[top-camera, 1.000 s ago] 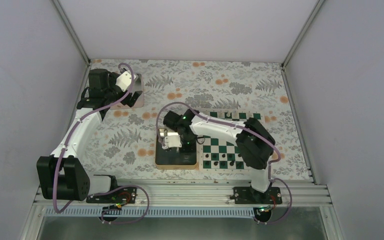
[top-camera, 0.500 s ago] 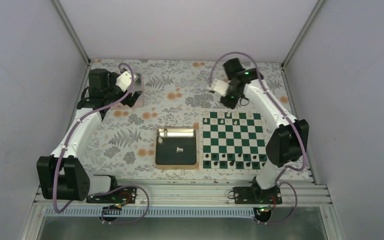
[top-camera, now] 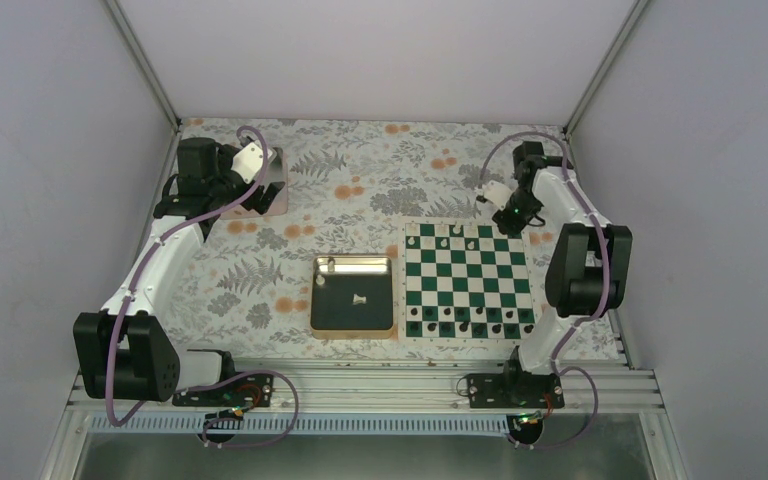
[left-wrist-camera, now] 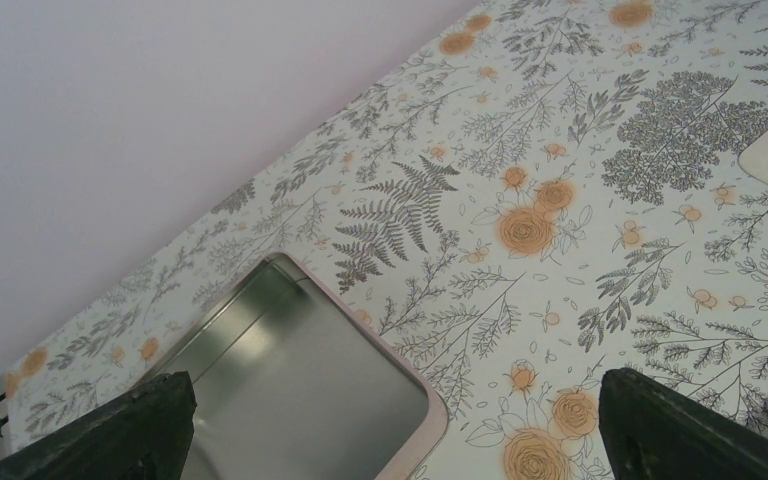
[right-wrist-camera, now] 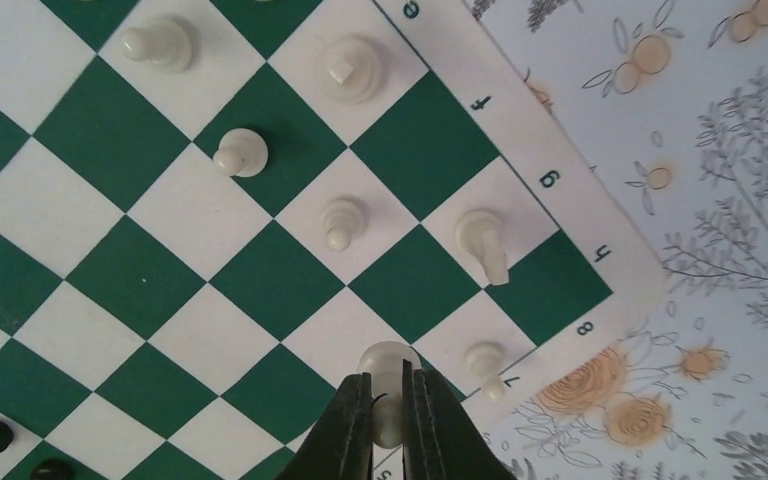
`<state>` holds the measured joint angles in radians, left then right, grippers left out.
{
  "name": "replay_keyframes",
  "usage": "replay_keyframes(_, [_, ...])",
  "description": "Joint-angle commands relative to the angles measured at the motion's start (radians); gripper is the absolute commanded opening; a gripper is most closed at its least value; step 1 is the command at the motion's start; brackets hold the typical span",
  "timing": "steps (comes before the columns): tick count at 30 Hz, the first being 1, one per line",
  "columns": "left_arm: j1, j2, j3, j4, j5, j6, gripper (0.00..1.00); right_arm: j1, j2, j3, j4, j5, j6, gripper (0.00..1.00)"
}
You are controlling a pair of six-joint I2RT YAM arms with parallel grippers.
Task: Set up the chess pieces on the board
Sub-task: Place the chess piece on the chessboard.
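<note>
The green and white board (top-camera: 465,285) lies right of centre. Several white chess pieces stand on its far rows in the right wrist view: a king (right-wrist-camera: 348,68), pawns (right-wrist-camera: 241,153) (right-wrist-camera: 341,222) and a knight (right-wrist-camera: 483,243). My right gripper (right-wrist-camera: 387,388) is shut on a white pawn (right-wrist-camera: 388,358) just above the board's far right corner (top-camera: 508,214). Another white pawn (right-wrist-camera: 484,362) lies close beside it. My left gripper (left-wrist-camera: 400,410) is open and empty over a silver tin (left-wrist-camera: 290,380) at the far left (top-camera: 260,192).
A gold-rimmed tray (top-camera: 316,300) left of the board holds three white pieces (top-camera: 358,299) (top-camera: 331,265). Black pieces (top-camera: 460,322) fill the board's near rows. The booth's walls stand close behind and to the right of the right arm.
My right arm has swung from the gold tray to the back of the table, then down to the board's far right corner. The left arm has not moved.
</note>
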<state>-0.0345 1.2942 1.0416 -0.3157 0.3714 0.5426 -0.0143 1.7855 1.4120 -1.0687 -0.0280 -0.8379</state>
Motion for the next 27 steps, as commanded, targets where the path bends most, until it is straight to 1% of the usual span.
replay_keyframes(1, [0.003,0.001,0.009,0.006,0.020,0.010,1.00,-0.031,0.017,-0.045,0.057,-0.043,-0.028,0.08])
replay_keyframes(7, [0.003,0.004,0.008,0.007,0.022,0.010,1.00,-0.059,0.053,-0.080,0.109,-0.061,-0.027,0.08])
replay_keyframes(19, [0.004,0.006,0.010,0.004,0.020,0.011,1.00,-0.068,0.123,-0.089,0.141,-0.076,-0.025,0.08])
replay_keyframes(27, [0.003,0.008,0.011,0.004,0.020,0.011,1.00,-0.085,0.133,-0.091,0.149,-0.074,-0.029,0.09])
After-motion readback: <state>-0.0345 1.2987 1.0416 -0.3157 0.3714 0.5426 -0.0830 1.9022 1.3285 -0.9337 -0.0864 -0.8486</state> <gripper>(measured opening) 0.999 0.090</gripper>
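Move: The right hand holds a white pawn; its empty green square lies about 8 cm below, level ahead and some 1 cm to its right. In the same row, the left pawn stands about 2 cm to the hand's left and the right pawn 5 cm to its right; the white knight is 4 cm ahead, 1 cm right, all about 7 cm down. From the left hand that square is roughly 50 cm right, 3 cm back, 23 cm below. Keeping its pinch, the right hand lowers the white pawn about 6 cm between its neighbours towards the green square. ##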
